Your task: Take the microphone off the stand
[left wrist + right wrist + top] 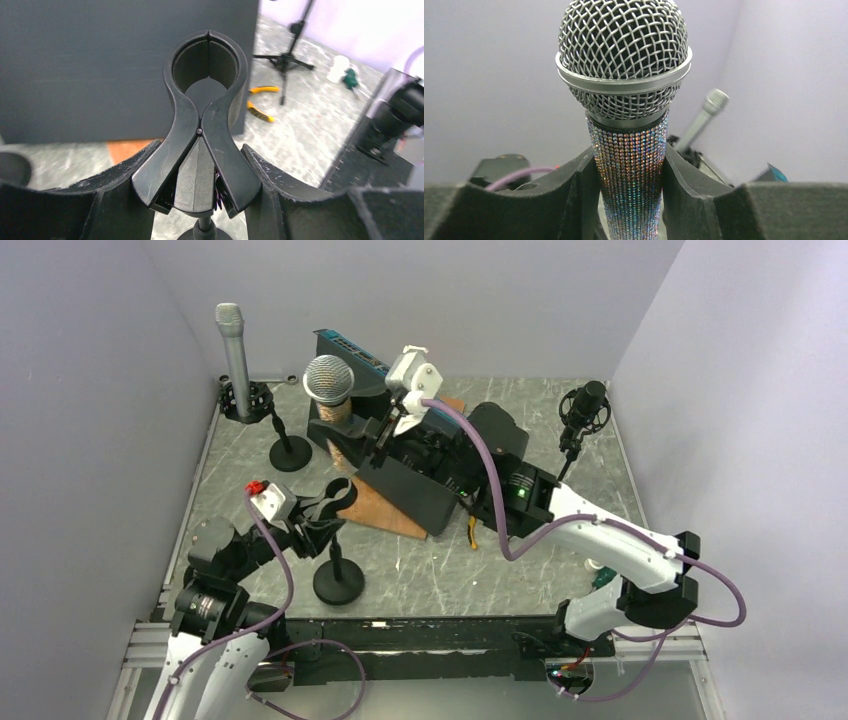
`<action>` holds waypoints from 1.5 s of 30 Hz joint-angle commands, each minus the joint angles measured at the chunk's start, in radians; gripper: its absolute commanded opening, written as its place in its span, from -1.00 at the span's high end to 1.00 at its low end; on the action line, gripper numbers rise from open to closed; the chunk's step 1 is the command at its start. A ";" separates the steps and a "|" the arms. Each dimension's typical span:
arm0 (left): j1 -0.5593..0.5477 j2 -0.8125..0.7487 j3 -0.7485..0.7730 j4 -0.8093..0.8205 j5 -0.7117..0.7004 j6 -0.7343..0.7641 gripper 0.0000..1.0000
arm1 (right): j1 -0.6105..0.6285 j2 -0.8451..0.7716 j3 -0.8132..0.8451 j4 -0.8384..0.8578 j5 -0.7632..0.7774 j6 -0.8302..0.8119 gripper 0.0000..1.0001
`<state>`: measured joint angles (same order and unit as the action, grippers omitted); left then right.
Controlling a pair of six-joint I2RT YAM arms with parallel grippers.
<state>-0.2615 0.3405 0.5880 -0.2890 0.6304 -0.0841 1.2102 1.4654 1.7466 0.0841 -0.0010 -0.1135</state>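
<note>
The microphone [624, 55] has a silver mesh head and a rhinestone body. My right gripper [631, 172] is shut on its body just below the head. In the top view it holds the microphone [329, 382] upright above the back of the table, clear of the stand. The stand's black spring clip [209, 100] is empty and its jaws meet at the tip. My left gripper [202, 187] is shut on the clip's handles. In the top view the left gripper [322, 518] holds the clip [340, 494] above the stand's round base [338, 584].
A grey microphone [232, 338] stands in a second stand [289, 453] at the back left. A black microphone on a tripod [584, 407] is at the back right. A black box [425, 472] lies on a wooden board [386, 510], with yellow pliers [472, 532] beside it.
</note>
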 commanded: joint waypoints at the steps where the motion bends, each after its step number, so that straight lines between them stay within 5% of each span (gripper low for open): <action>1: 0.004 -0.086 0.004 0.075 -0.293 -0.024 1.00 | -0.001 -0.123 -0.118 -0.070 0.240 -0.006 1.00; 5: 0.004 -0.174 -0.035 0.189 -0.485 -0.042 1.00 | -0.003 -0.246 -0.348 -0.127 0.337 0.027 1.00; 11: 0.004 -0.097 -0.021 0.276 -0.666 -0.004 1.00 | -0.005 -0.275 -0.560 -0.310 0.353 0.125 1.00; 22: 0.004 -0.102 -0.046 0.162 -1.075 -0.041 1.00 | -0.028 -0.015 -0.616 -0.543 0.236 0.252 1.00; 27: 0.004 -0.124 -0.047 0.091 -1.093 -0.107 0.98 | -0.054 0.096 -0.580 -0.581 0.100 0.212 1.00; 34: 0.004 -0.039 0.017 -0.066 -1.081 -0.189 0.05 | -0.063 0.241 -0.538 -0.578 0.037 0.175 1.00; 37: 0.004 -0.033 0.048 -0.105 -1.041 -0.209 -0.64 | -0.073 0.264 -0.558 -0.534 0.017 0.176 1.00; 39: 0.004 -0.028 0.090 -0.153 -1.024 -0.234 -0.90 | -0.083 0.275 -0.567 -0.513 0.007 0.173 1.00; 45: 0.004 0.062 0.332 -0.396 -1.039 -0.335 -0.99 | -0.101 0.299 -0.597 -0.477 -0.010 0.156 1.00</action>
<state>-0.2604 0.3435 0.7437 -0.5247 -0.3981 -0.3191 1.1198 1.7531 1.1622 -0.4561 0.0120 0.0669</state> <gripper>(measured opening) 0.994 0.447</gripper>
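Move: The microphone is already free in my right fingers. The bare table it goes to is some 52 cm below and 7 cm to the right; the wooden board's near end lies about 12 cm ahead, 3 cm right, also at table level, and the empty clip 22 cm below, 4 cm back, 3 cm left. My left hand still grips that clip; its stand's new spot is roughly 6 cm ahead, 14 cm left and 26 cm down, the silver-mic stand's base 30 cm beyond that spot, 2 cm farther left. I bring the held microphone down about 50 cm with my right hand, drifting right early on and swinging the fingers from up-left to pointing down, so the mic tips over near the table short of the board. Meanwhile my left hand takes the stand some 16 cm left and a little forward, turning about 60 degrees counter-clockwise, then opens and lets go of the clip. ##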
